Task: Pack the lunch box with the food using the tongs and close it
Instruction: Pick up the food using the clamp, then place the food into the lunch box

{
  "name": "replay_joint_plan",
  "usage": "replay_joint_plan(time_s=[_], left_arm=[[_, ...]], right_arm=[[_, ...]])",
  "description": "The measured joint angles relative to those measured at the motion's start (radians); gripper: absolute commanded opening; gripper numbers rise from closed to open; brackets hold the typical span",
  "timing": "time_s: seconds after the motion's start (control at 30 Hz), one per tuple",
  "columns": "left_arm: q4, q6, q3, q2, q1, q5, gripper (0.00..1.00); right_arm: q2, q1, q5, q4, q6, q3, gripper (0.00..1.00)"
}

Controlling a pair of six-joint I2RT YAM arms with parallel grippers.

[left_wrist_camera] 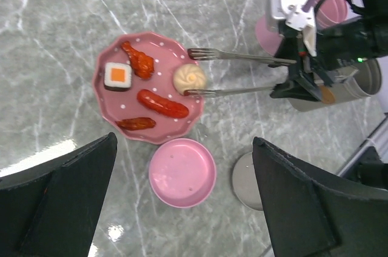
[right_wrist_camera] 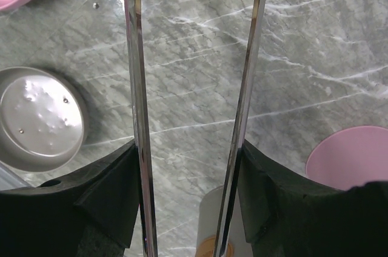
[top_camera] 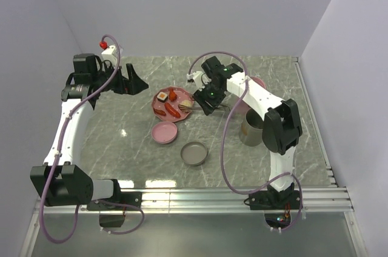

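Observation:
The pink dotted plate [left_wrist_camera: 115, 96] carries the food: a sushi roll [left_wrist_camera: 117, 75], a beige bun [left_wrist_camera: 190, 79], a red sausage [left_wrist_camera: 162, 103] and two other red-brown pieces. My right gripper [right_wrist_camera: 191, 196] is shut on the silver tongs [right_wrist_camera: 136, 87], whose arms stand apart. In the left wrist view the tongs [left_wrist_camera: 242, 57] reach over the plate rim with their tips on either side of the bun. The pink tub [left_wrist_camera: 327, 2] and grey tub [left_wrist_camera: 357, 84] stand behind the right arm. My left gripper [left_wrist_camera: 185, 208] hangs open, empty, to the left of the plate.
The grey lid [left_wrist_camera: 242, 181] lies on the marble table next to the pink lid, both upturned in front of the plate. In the top view the left gripper [top_camera: 138, 84] is left of the plate [top_camera: 159, 106], the right gripper [top_camera: 206, 98] just right of it.

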Motion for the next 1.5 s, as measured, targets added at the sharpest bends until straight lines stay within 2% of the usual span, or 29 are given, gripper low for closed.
replay_joint_plan(time_s=[0.3,0.4,0.53,0.73,0.93,1.2,1.5], left_arm=[[-0.026,-0.021,-0.003,-0.020,0.000,0.020,0.99],[-0.045,-0.020,-0.003,-0.020,0.000,0.019,0.99],[-0.061,-0.019,-0.003,-0.020,0.000,0.016,0.99],[-0.063,-0.026,-0.005,-0.033,0.000,-0.004,0.99],[-0.065,-0.029,-0.005,-0.044,0.000,-0.005,0.99],[0.031,-0.083,-0.089,-0.163,0.000,-0.041,0.99],[0.092,-0.107,-0.101,-0.183,0.000,-0.085,1.00]], right_arm=[[0.029,-0.003,-0.001,-0.004,-0.007,0.010,0.61],[0.031,-0.003,-0.002,-0.005,-0.007,0.010,0.57],[0.031,-0.003,-0.003,-0.008,-0.009,0.017,0.47],[0.031,-0.003,-0.005,-0.008,-0.009,0.021,0.38],[-0.008,-0.008,-0.027,-0.008,0.004,0.021,0.36],[-0.219,-0.058,-0.082,-0.007,0.037,0.014,0.36],[-0.590,-0.225,-0.136,-0.013,0.060,-0.134,0.37]])
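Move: About 10 cm to the right hand's left, nearly level with it and some 6 cm lower, the steamed bun sits on the pink plate between the prongs of the clamp it holds. The red sausage lies another 5 cm left of the bun and 2 cm nearer the base; the drumstick is 5 cm left and 3 cm farther out. The small pink dish is about 18 cm left and 10 cm back from the hand. From the left hand the bun is roughly 16 cm right, 3 cm ahead and 22 cm below. Sinking about 1 cm more over the bun, the right hand closes its fingers partway, so that the clamp's prongs pinch the bun from both sides. It then lifts with growing speed, some 18 cm up, swinging right and a little back away from the plate, tilting the clamp's tips upward about 25 degrees. The empty left hand, wide open, eases roughly 3 cm up and 2 cm back. ##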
